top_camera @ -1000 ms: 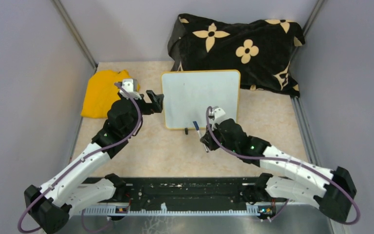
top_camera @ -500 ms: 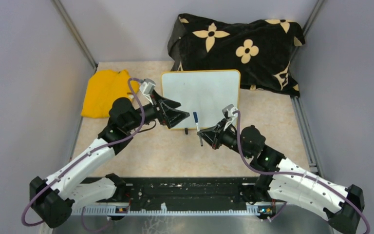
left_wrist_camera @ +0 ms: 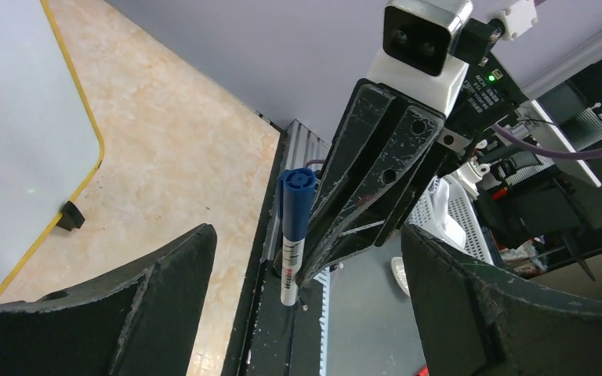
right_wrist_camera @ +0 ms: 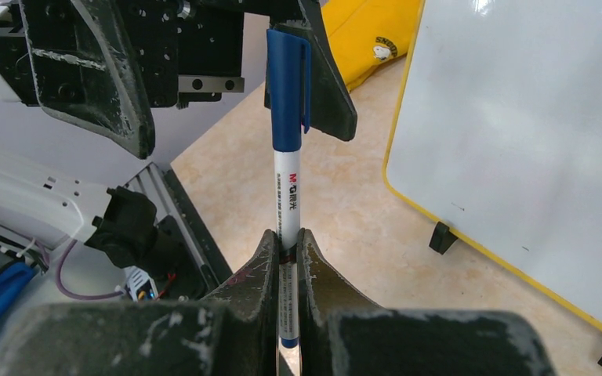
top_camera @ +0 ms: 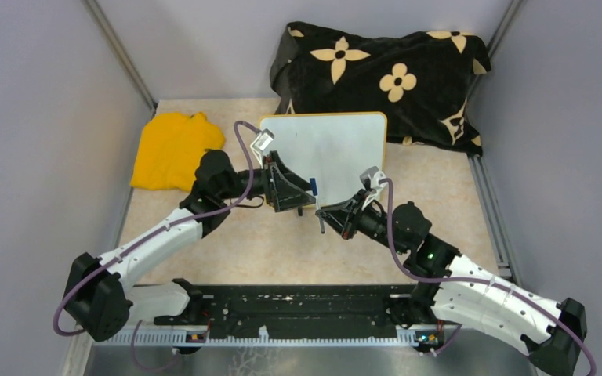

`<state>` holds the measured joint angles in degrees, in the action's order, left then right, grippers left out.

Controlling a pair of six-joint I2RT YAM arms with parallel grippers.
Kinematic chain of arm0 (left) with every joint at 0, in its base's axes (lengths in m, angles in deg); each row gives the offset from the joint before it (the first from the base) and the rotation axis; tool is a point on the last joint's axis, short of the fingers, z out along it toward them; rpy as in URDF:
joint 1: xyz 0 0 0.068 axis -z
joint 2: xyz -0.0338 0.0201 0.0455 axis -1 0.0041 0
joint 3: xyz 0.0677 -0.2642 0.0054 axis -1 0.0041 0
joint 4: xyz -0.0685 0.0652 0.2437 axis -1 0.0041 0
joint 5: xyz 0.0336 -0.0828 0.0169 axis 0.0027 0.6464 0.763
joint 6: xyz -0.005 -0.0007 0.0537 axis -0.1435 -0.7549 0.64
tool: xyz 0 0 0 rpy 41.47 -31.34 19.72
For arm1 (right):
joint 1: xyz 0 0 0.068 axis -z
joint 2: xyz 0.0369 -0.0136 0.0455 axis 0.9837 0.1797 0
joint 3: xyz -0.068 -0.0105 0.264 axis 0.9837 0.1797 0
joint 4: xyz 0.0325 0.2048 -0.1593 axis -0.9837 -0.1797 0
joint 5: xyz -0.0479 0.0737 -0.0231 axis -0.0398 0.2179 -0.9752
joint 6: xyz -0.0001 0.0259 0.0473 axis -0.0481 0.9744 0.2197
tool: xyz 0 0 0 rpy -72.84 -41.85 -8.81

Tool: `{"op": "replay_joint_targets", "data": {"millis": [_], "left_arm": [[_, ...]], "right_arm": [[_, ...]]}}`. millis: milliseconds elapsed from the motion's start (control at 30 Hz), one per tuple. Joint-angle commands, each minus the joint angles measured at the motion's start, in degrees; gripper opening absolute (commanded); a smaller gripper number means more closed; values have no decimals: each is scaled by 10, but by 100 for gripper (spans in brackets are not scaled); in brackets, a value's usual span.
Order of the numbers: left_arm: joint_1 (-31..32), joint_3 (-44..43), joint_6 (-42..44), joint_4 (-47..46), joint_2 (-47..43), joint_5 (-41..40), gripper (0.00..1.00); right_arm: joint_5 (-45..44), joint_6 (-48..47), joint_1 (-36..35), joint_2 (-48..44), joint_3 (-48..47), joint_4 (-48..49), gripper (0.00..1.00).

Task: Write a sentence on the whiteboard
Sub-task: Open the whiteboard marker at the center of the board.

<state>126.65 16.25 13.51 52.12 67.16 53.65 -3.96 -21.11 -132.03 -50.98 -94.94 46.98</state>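
The whiteboard [top_camera: 337, 149], white with a thin yellow rim, stands at the back middle of the table; its corner and a black foot show in the left wrist view [left_wrist_camera: 23, 117] and its face in the right wrist view [right_wrist_camera: 533, 133]. Its face is blank, so the sentence is not in view. My right gripper [top_camera: 326, 216] [right_wrist_camera: 286, 235] is shut on the white barrel of a marker [top_camera: 313, 186] [right_wrist_camera: 288, 157] [left_wrist_camera: 293, 235], blue cap pointing away from it. My left gripper [top_camera: 304, 192] [left_wrist_camera: 306, 235] is open, its fingers [right_wrist_camera: 86, 70] straddling the capped end without touching it.
A yellow cloth [top_camera: 171, 149] lies at the back left. A black flowered cloth [top_camera: 384, 74] is bunched behind the board. Grey walls close in both sides, and a black rail [top_camera: 298, 313] runs along the near edge between the arm bases.
My left gripper has swung right from the board's left edge to the marker's cap, still open. The right gripper turned and raised the marker, then held it there.
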Motion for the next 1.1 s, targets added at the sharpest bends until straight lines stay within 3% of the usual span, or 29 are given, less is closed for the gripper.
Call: {"op": "replay_joint_targets", "data": {"millis": [0, 367, 733, 900, 1067], "left_arm": [[-1, -21, -17, -47, 4, 19, 90], [1, -25, -22, -53, 22, 4, 57], [4, -17, -16, -56, 21, 4, 31], [7, -9, -10, -56, 16, 5, 24], [8, 0, -8, -57, 8, 3, 0]], "right_arm": [[11, -2, -5, -7, -4, 33, 0], [13, -4, -5, 12, -16, 27, 0], [13, 3, -6, 18, -17, 27, 0], [16, 7, -5, 18, -20, 30, 0], [25, 21, -5, 18, -20, 38, 0]]}}
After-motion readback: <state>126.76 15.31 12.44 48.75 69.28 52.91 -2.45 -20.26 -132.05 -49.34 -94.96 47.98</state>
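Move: The marker's blue cap already stands between my left hand's open fingers, roughly 1 cm ahead, 1 cm to the right and 1 cm above that hand's point. From my right hand, gripping the marker low on its barrel, the cap is about 3 cm ahead, 1 cm left and 6 cm up. From my left hand, the whiteboard's middle lies some 24 cm ahead, 3 cm right and 29 cm down; the black clip on its near edge is about 8 cm ahead, 5 cm left and 30 cm down. I close my left fingers from nearly wide open until both pads pinch the marker's cap, that hand easing only about 1 cm forward, right and up onto it with hardly any turn. My right hand keeps its shut grip on the barrel below and stays almost in place, shifting about half a centimetre left and slightly down. ##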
